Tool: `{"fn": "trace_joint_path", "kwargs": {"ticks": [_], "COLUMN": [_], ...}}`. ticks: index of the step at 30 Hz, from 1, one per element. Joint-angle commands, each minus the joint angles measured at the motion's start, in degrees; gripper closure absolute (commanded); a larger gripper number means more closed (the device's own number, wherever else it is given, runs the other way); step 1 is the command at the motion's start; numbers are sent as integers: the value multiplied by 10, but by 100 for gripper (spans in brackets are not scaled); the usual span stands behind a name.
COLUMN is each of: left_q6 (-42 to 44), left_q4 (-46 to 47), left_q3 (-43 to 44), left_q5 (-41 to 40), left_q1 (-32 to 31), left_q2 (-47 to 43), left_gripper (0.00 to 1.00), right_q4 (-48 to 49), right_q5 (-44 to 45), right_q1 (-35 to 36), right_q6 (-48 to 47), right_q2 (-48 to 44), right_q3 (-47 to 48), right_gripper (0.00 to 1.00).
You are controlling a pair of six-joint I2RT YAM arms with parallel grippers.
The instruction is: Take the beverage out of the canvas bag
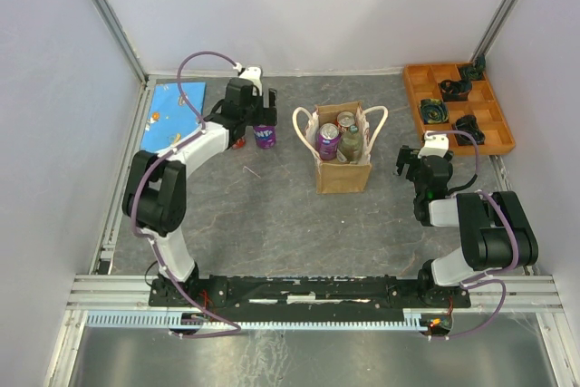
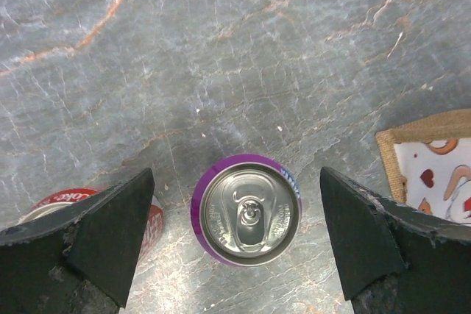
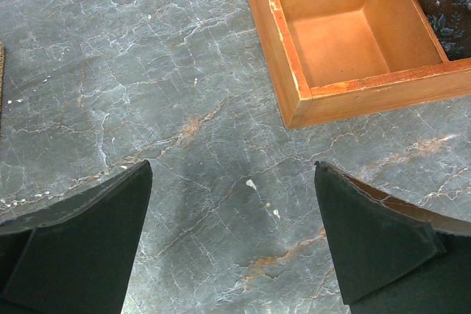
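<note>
The tan canvas bag (image 1: pixel 343 169) stands mid-table with its cream handles spread. A purple can (image 1: pixel 328 140), a second can (image 1: pixel 346 120) and a greenish bottle (image 1: pixel 351 144) stand inside it. Another purple beverage can (image 2: pixel 250 209) stands upright on the table left of the bag, outside it. My left gripper (image 2: pixel 236 170) hovers right above this can, open, with a clear gap between each finger and the can's sides. My right gripper (image 3: pixel 232 162) is open over bare table to the right of the bag, holding nothing.
A red can (image 2: pixel 62 202) stands just left of the purple one, partly hidden by my left finger. A blue patterned mat (image 1: pixel 175 113) lies at the far left. An orange compartment tray (image 1: pixel 458 108) sits at the back right, its corner (image 3: pixel 294 101) near my right gripper.
</note>
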Motion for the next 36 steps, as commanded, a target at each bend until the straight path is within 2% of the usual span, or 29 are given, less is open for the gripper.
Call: {"fn": "trace_joint_path", "kwargs": {"ticks": [1,6,12,18,21,29,36], "left_q6": [11,37,107,98,86,58,56], "left_q4": [2,-16,-35,1,-2,-28,-102], "left_q3": [47,85,159,171,180,201,230], "left_q5": [-5,30,140,271,298,311,239], "left_q1": [-1,-11,-64,-109,-128,-161,-162], "left_q2": [-51,-97,-117,-93,-66,9,46], "left_gripper": [1,0,6,24,26,33,35], "right_q4": [18,17,17,17,17,17,17], "right_q5": [-2,-3,-2,-3,-3,-2,-2], "right_q1": [-1,-1,-1,-2,-1,-1,-1], "right_q6": [-7,-8,-7,-7,-7,-6,-6], "right_q2": [0,0,0,0,0,0,0], "right_q3": [13,13,13,13,13,13,13], "right_gripper": [1,1,1,1,1,1,1]}}
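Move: The green-capped bottle in the canvas bag stands about 26 cm to the left hand's right, 5 cm nearer the base and 3 cm lower. In the bag, the purple can is some 19 cm to the hand's right, 1 cm back, and the red can 24 cm right, 4 cm ahead. The purple can just set down stands right under this hand. From the idle right hand, the bottle is about 23 cm left and 4 cm ahead. Raise the left gripper clear of the standing purple can, then arc it right and somewhat back, over to the canvas bag, ending some 21 cm to the right. Peak about 20 cm up and sink again by some 13 cm towards the bottle, turning the hand about 45 degrees clockwise and narrowing the open fingers to two-thirds. ##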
